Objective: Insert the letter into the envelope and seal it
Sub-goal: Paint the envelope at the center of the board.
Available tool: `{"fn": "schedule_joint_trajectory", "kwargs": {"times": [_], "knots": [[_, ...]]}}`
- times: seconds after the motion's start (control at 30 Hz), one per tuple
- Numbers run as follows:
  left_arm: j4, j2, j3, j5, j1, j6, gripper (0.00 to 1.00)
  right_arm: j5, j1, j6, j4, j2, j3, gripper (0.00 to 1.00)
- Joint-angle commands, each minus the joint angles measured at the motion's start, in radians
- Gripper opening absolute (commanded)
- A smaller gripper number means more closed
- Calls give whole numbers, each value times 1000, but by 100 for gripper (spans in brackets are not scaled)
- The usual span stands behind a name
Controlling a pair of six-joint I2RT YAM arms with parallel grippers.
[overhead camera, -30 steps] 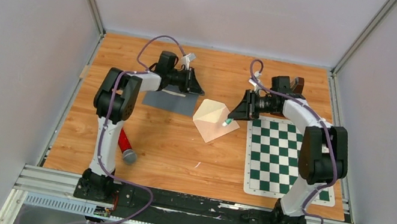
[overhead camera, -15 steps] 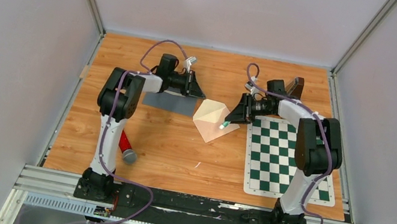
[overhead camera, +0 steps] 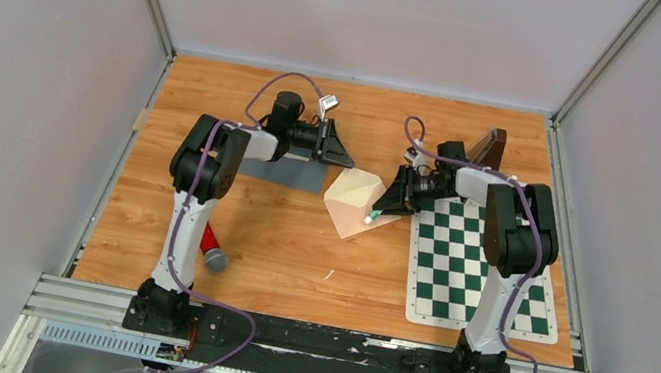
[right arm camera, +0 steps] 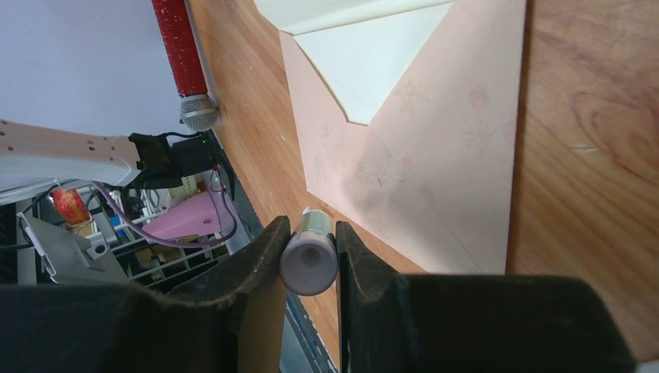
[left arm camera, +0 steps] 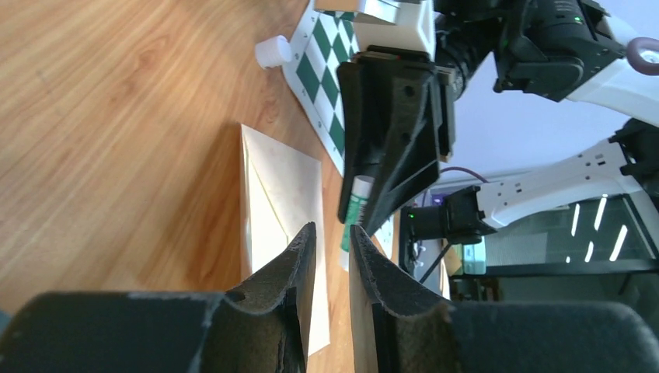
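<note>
The pale pink envelope (overhead camera: 356, 201) lies on the wooden table, its cream flap (right arm camera: 365, 70) open. The letter does not show on its own. My right gripper (overhead camera: 382, 207) is shut on a green and white glue stick (right arm camera: 309, 264), whose tip (overhead camera: 369, 217) points down at the envelope's right edge. My left gripper (overhead camera: 349, 162) hovers just beyond the envelope's upper left corner. Its jaws (left arm camera: 332, 229) stand a little apart with nothing between them. In the left wrist view the envelope (left arm camera: 284, 186) lies ahead with the glue stick (left arm camera: 356, 210) over it.
A green and white chessboard mat (overhead camera: 476, 262) lies right of the envelope. A grey sheet (overhead camera: 283, 171) lies under the left arm. A red microphone (overhead camera: 213, 246) rests at front left. A dark wooden piece (overhead camera: 491, 144) stands at back right. A small white cap (left arm camera: 272, 52) sits by the mat.
My left gripper has moved right toward the envelope and its jaws have parted slightly. My right gripper has moved down with the glue stick still in it.
</note>
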Motion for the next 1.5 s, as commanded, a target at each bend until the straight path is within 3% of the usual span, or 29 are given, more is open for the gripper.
{"fn": "schedule_joint_trajectory", "kwargs": {"times": [0.0,0.3,0.4,0.47,0.53,0.77,0.93,1.47], "knots": [[130,2,-13,52,-13,-104,29,12,-4,2,34,17,43,0],[122,-47,-22,-15,-7,-111,31,-19,-5,9,32,12,42,0],[-45,-105,-7,-188,15,26,40,-40,-6,17,32,6,24,0],[-258,-131,25,-286,18,121,46,-46,-6,23,32,8,17,0],[-304,-125,41,-308,19,144,48,-61,-7,32,37,15,12,0],[-219,-76,-5,-242,19,66,51,-126,-12,93,67,50,14,0],[-67,-33,-22,-98,15,-47,54,-148,-17,123,87,89,8,0],[37,-3,-11,37,-28,-138,57,-162,-19,152,104,167,48,0]]}}
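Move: The right hand holds the glue stick over the envelope, whose middle is about 4 cm to its left, 1 cm ahead and some 4 cm below. Of that hand, the white cap lies roughly 8 cm ahead and 5 cm right, and the chessboard's middle 21 cm right and 8 cm back. From the left hand, the envelope is about 7 cm back, 4 cm right and 6 cm below; the dark envelope's middle is 12 cm left and 2 cm back. Keeping its grip on the glue stick, the right hand dips slightly, comes back up, then sinks to end about 2 cm lower and 1 cm farther left, tilting some 10 degrees, with the glue tip close above the envelope's body, though contact can't be seen. Beside the flap the left hand edges back, swings about 4 cm forward and a little left and down with a counter-clockwise turn, then returns to near its starting place, its fingers opening from about a third to just over half. ##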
